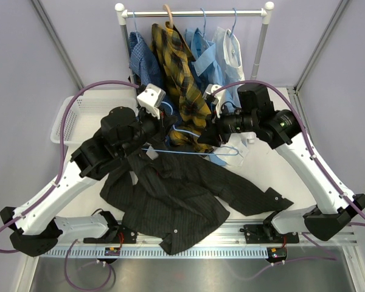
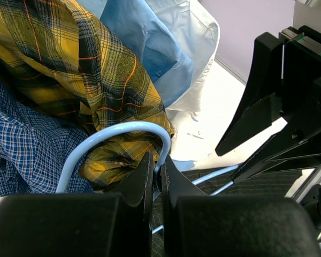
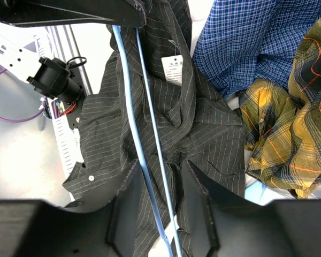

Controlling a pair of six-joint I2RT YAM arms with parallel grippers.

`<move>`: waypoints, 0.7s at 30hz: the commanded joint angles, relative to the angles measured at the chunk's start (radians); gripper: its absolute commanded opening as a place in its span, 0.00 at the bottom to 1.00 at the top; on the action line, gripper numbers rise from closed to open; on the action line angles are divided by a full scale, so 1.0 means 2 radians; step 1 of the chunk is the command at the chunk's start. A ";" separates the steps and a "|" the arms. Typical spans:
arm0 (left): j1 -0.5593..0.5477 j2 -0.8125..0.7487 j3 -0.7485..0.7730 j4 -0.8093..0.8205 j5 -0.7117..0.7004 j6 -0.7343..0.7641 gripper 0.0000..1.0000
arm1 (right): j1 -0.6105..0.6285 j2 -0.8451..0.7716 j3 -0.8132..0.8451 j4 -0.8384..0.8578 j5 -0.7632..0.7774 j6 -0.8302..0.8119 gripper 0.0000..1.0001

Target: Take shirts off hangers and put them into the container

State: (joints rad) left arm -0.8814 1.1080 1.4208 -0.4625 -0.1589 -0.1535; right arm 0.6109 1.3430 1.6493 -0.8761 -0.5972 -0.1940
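A black pinstriped shirt (image 1: 176,194) lies spread on the table, partly still under a light-blue wire hanger (image 1: 188,152). My left gripper (image 2: 160,166) is shut on the hanger's curved hook (image 2: 117,131); in the top view it (image 1: 163,126) sits just left of the hanging plaid shirt (image 1: 182,79). My right gripper (image 3: 161,166) stands with its jaws apart around the hanger's two wires (image 3: 150,176), above the black shirt (image 3: 203,123); a gap shows beside the right finger (image 3: 198,187). The white container (image 1: 70,112) is at the far left.
A clothes rail (image 1: 194,12) at the back carries dark blue check (image 1: 143,61), light blue (image 1: 207,61) and white (image 1: 234,58) shirts on hangers. Their tails hang down close to both grippers. The right arm's gripper (image 2: 278,107) looms close in the left wrist view.
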 commanded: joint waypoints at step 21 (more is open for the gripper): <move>0.002 -0.045 -0.035 0.017 -0.059 -0.013 0.94 | 0.023 -0.072 -0.045 -0.011 0.059 -0.023 0.00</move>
State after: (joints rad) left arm -0.8787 1.0801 1.3907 -0.4591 -0.1993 -0.1715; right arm 0.6533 1.2598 1.5860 -0.8684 -0.5533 -0.2066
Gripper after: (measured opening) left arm 0.869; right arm 0.037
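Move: The blue hanger's right arm, with its bars, already runs between my half-open right fingers, roughly 1 cm back and 1 cm left of the hand point, at its height. My left hand still pinches the hanger at its neck; from it that right arm lies about 13 cm right, 3 cm back and 5 cm lower. From my right hand, the black shirt's heap is some 9 cm back, 11 cm left and 32 cm down; the yellow plaid shirt hangs 18 cm ahead and 9 cm left, about level. I close my right fingers on the hanger's bars while drawing that hand back about 2 cm, easing left a little and then right again. Only once they have pinched it do I spread my left fingers nearly wide and let go of the neck; the left hand first rises about 1 cm, then sinks back and starts off to the left. ##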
